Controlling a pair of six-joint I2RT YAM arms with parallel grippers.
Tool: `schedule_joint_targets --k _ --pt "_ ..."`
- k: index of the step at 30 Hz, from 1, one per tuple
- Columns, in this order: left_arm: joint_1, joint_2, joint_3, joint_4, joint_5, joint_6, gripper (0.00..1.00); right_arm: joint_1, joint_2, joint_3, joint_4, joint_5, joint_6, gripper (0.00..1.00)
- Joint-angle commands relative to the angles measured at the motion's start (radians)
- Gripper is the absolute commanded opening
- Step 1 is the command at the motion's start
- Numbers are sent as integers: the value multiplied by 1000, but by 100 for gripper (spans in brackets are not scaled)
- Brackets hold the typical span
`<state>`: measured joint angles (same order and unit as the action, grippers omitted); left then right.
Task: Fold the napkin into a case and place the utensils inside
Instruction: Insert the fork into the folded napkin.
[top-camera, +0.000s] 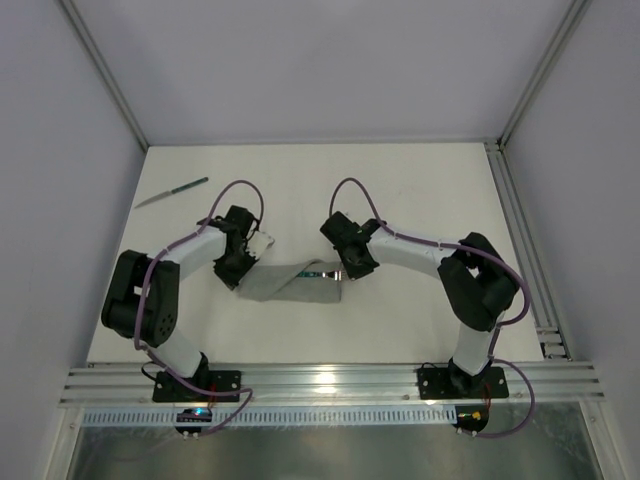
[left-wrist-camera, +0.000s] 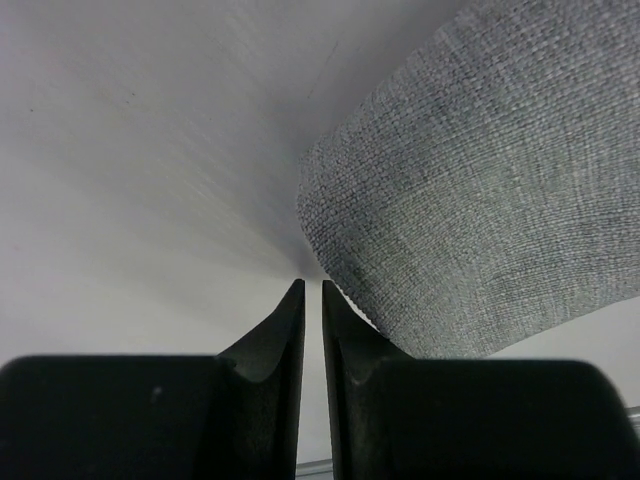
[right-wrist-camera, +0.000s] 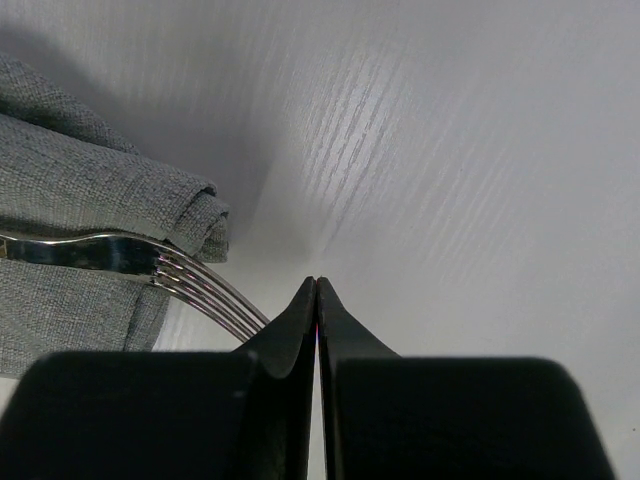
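The grey napkin (top-camera: 285, 285) lies as a narrow folded case between my two grippers. The fork (top-camera: 313, 272) lies partly inside its right end. In the right wrist view the fork's tines (right-wrist-camera: 200, 290) stick out of the fabric (right-wrist-camera: 70, 190) and run behind my left finger. My right gripper (right-wrist-camera: 316, 282) is shut on nothing just beside them. At the napkin's left end (left-wrist-camera: 480, 200), my left gripper (left-wrist-camera: 312, 283) is all but shut, with only a thin empty slit between its fingers. The knife (top-camera: 172, 192) lies alone at the far left of the table.
Aluminium rails run along the near edge (top-camera: 330, 380) and the right side (top-camera: 520, 240) of the white table. White walls enclose the back and both sides. Both arm bases are bolted to the near rail.
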<state>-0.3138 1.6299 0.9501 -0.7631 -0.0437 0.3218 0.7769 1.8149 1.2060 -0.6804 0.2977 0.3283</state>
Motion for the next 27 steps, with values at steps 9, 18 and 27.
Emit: schedule_joint_targets --k 9,18,27 --pt "4 -11 -24 18 73 -1 12 39 11 30 5 -68 69 3" --pt "4 -18 -33 18 88 -1 11 58 70 135 13 -129 95 3" --pt "2 -36 -33 18 79 0 13 59 107 161 21 -189 103 3"
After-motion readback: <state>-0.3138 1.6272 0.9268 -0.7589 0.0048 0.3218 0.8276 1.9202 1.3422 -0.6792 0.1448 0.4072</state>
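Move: The fork lies on the folded napkin with its handle tucked in the fold and its tines towards the right fingers; its middle is some 12 cm to that hand's left, about 1 cm farther out and slightly below. The napkin's middle lies about 18 cm left and 1 cm nearer. The napkin's left end is about 2 cm right and 1 cm ahead of the left fingers, whereas the fork's middle is about 22 cm right and 4 cm ahead of them. The fork is pushed handle-first into the napkin fold: the right hand, fingers still shut, first slides left and a little back, then on left with a slight return forward, about 6 cm in all, bearing on the tine end and tilting some 10 degrees. The left fingers ease about 1 cm back and right against the napkin's left end, then hold there. ##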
